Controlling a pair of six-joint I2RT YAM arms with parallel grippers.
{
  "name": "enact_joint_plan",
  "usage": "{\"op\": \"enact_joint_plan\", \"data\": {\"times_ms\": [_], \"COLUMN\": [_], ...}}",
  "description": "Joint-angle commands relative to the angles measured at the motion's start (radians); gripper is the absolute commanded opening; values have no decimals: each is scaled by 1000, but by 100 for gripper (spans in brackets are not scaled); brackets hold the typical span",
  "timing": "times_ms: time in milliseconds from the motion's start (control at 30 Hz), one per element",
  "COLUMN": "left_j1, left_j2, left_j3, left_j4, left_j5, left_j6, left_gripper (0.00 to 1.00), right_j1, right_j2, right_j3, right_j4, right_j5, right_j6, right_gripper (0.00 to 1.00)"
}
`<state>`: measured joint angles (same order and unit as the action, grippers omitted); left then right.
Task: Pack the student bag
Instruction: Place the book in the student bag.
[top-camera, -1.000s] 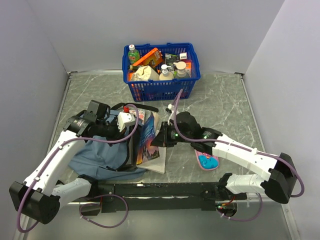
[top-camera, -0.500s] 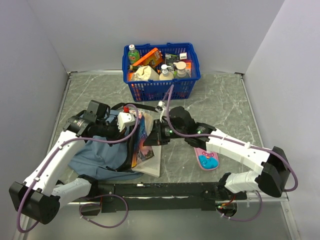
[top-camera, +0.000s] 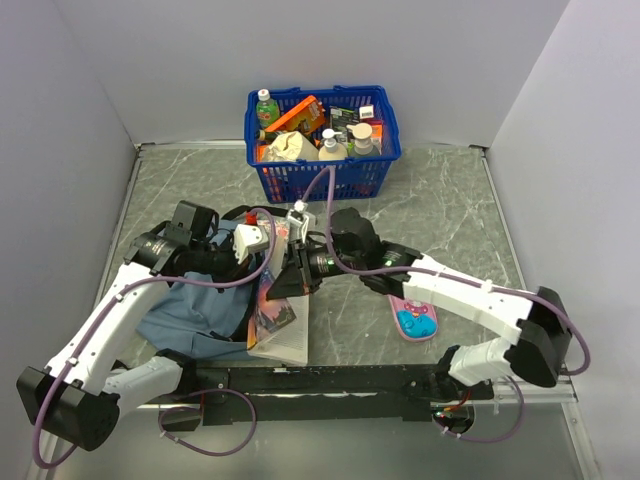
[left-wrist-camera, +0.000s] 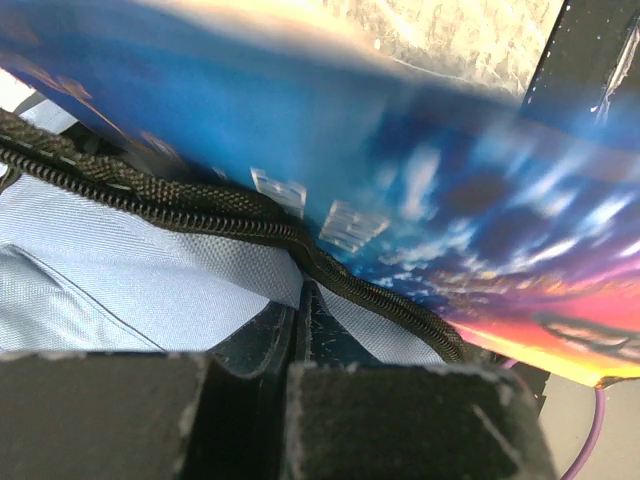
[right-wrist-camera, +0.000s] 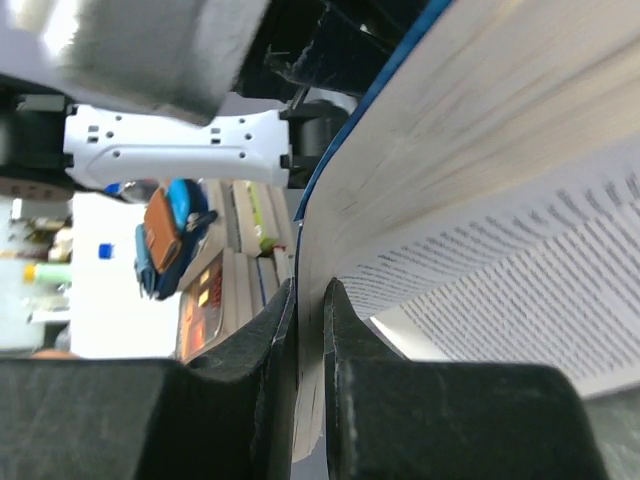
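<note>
The student bag (top-camera: 190, 310), grey-blue fabric, lies at the near left of the table. My left gripper (top-camera: 258, 258) is shut on the fabric rim of its opening. In the left wrist view the jaws (left-wrist-camera: 298, 312) pinch pale blue cloth just below the dark zip (left-wrist-camera: 150, 190). A book (top-camera: 278, 325) with a blue and orange cover (left-wrist-camera: 450, 200) stands tilted at the bag's mouth. My right gripper (top-camera: 290, 278) is shut on it. In the right wrist view the jaws (right-wrist-camera: 309, 305) clamp a block of printed pages (right-wrist-camera: 520, 200). The bag's inside is hidden.
A blue plastic basket (top-camera: 323, 170) full of bottles and packets stands at the back centre. A small pink pencil case (top-camera: 413, 320) lies right of the book, under my right forearm. Grey walls close in the table on three sides.
My right arm has carried the book leftward to the bag's opening, and the book now leans over the bag's edge. The left gripper has kept its hold in place.
</note>
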<state>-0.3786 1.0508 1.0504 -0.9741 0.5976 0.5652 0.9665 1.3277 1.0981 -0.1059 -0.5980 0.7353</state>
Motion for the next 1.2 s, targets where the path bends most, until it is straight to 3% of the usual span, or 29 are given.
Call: {"op": "enact_joint_plan", "data": {"times_ms": [0,200,267,367,467,767,1000,1167], "left_j1": [-3,-3,-3,-3,-3,-2,-3,-3], "left_j2": [-25,-35,-35,-28,-12,31,37,49], "left_j3": [34,40,42,43,54,111,103,100], "left_j4": [31,9,6,5,-8,-40,-40,-34], "left_j5": [73,70,71,79,93,131,133,134], "left_j6": [21,33,39,42,53,50,47,48], "left_gripper": [1,1,1,1,1,1,1,1], "right_j1": [-35,-101,-107,-100,-97,-92,-48,15], "right_j2": [79,309,309,265,208,172,286,372], "right_j3": [-90,-265,-287,-245,-231,-120,26,149], "right_j4": [479,715,623,323,186,163,146,129], "right_j5": [-239,-310,-260,-107,54,418,497,457], "right_j6": [79,209,172,17,-48,51,167,165], "right_gripper": [0,0,0,0,0,0,0,0]}}
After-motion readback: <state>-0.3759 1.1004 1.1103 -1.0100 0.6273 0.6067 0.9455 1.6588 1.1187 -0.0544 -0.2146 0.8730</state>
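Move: The right hand holds the splayed book above the bag. The student bag's mouth centre is about 15 cm below that hand, some 4 cm ahead and 2 cm left. The zipped rim in the left fingers is roughly 6 cm left, 5 cm ahead and 9 cm below; the pink pencil case lies about 29 cm right, 2 cm ahead and 25 cm below. From the left hand, the mouth centre is about 4 cm back, 5 cm right and 4 cm lower. Downward first and fast: the right hand lowers the book about 15 cm into the student bag's mouth. It then sweeps roughly 7 cm forward, easing up a little and finishing slightly leftward, as the wrist swings some 25 degrees clockwise and its fingers dip further. Its grip on the book stays; the left fingers keep pinching the zipped rim almost in place. ##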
